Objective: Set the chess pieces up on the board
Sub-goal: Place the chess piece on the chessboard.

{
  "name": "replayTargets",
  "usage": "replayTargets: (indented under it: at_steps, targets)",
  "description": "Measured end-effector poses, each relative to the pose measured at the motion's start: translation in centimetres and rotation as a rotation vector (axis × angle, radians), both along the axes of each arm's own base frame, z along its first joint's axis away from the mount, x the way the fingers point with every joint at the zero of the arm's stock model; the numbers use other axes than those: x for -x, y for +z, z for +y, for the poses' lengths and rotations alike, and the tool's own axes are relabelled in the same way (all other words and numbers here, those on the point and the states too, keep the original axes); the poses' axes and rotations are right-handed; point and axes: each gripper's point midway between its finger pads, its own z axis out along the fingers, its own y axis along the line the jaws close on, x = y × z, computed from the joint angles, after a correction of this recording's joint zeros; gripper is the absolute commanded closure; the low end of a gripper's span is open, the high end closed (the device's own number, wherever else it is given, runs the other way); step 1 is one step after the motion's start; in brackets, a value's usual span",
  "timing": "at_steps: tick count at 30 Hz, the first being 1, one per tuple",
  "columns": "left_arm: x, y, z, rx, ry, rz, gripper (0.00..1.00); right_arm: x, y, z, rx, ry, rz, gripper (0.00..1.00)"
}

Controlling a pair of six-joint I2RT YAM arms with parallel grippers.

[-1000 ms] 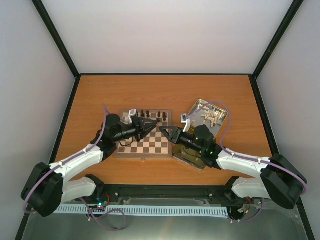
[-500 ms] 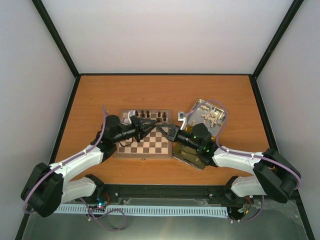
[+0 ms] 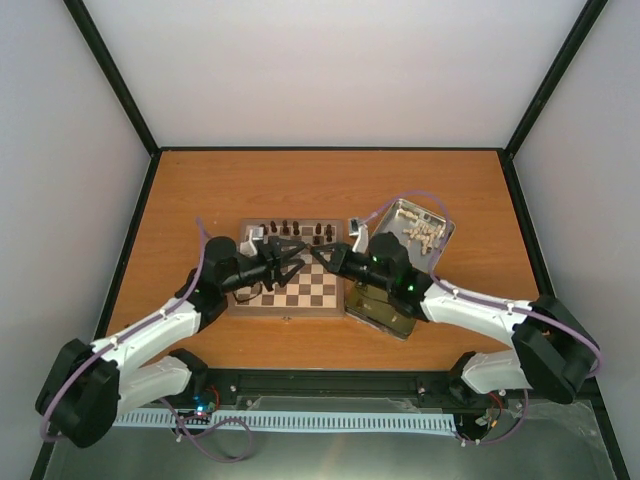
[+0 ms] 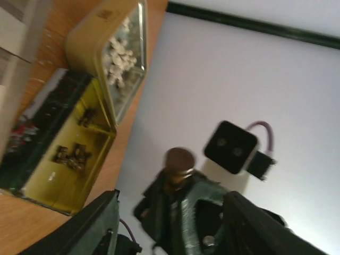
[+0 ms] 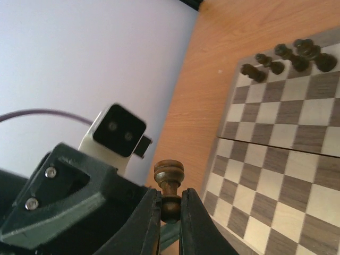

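A dark brown chess piece (image 5: 169, 178) is pinched at its stem between my right gripper's (image 5: 170, 204) shut fingers, above the board's (image 3: 310, 296) far middle. My left gripper (image 4: 171, 197) stands open, its two fingers (image 4: 101, 223) wide apart on either side of that piece (image 4: 179, 159) and not touching it. From above, the left gripper (image 3: 300, 250) and right gripper (image 3: 318, 256) meet tip to tip over the board. Several dark pieces (image 3: 292, 228) stand along the board's far row (image 5: 287, 56).
An open metal tin (image 3: 422, 232) with cream pieces lies right of the board. Its gold-lined half (image 3: 385, 305) nearer me holds loose dark pieces (image 4: 69, 154). The left wrist camera block (image 5: 119, 130) sits well back from the right fingers.
The right gripper has moved left to the left gripper's tip and shut on the dark piece. The left gripper, shut before, has opened off it.
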Motion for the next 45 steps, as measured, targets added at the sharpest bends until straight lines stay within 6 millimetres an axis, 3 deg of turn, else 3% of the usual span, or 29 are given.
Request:
replayTargets:
  at_steps: [5,8,11,18,22,30,45]
  targets:
    - [-0.3,-2.6,4.1,-0.187,0.124,-0.060,0.33,-2.0,-0.2,0.8,0.240,0.002,0.052,0.97]
    - [-0.7,-3.0,7.0,-0.376,0.216,-0.151,0.31,-2.7,-1.9,0.8,0.427,0.034,0.070,0.97]
    - [-1.0,-1.4,9.5,-0.564,0.278,-0.268,0.27,-3.4,-5.0,0.4,0.645,0.078,0.110,0.97]
    - [-0.8,5.2,13.9,-0.882,0.372,-0.537,0.26,-5.6,-11.2,0.0,1.023,0.173,0.185,0.97]
    - [-0.7,6.0,15.2,-1.015,0.366,-0.599,0.26,-7.1,-12.0,0.9,1.101,0.196,0.178,0.96]
    - [-0.1,3.9,16.5,-1.168,0.316,-0.621,0.25,-9.8,-12.5,2.8,1.172,0.210,0.156,0.95]
    - [0.3,3.8,18.3,-1.234,0.375,-0.603,0.22,-11.6,-13.8,3.4,1.240,0.204,0.155,0.91]
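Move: The right hand already holds a pawn base-out; its spot, the second-row square just left of the two placed pawns, lies about 13 cm ahead, 3 cm left and 17 cm below. The near placed pawn is 2 cm right of that square, the far one 5 cm right; the king-like piece is 2 cm beyond it and 2 cm left. From the open left hand, the held pawn is some 3 cm right and the square 13 cm ahead and 17 cm below. Down some 14 cm and forward about 12, drifting slightly left, the right hand carries its pinched pawn towards the gap left of the two pawns, rolling from sideways to nearly straight down; most of the drop comes early, then it eases forward. The left hand clears off about 18 cm leftward, dipping, then rising, opening wider and turning to face the board. ##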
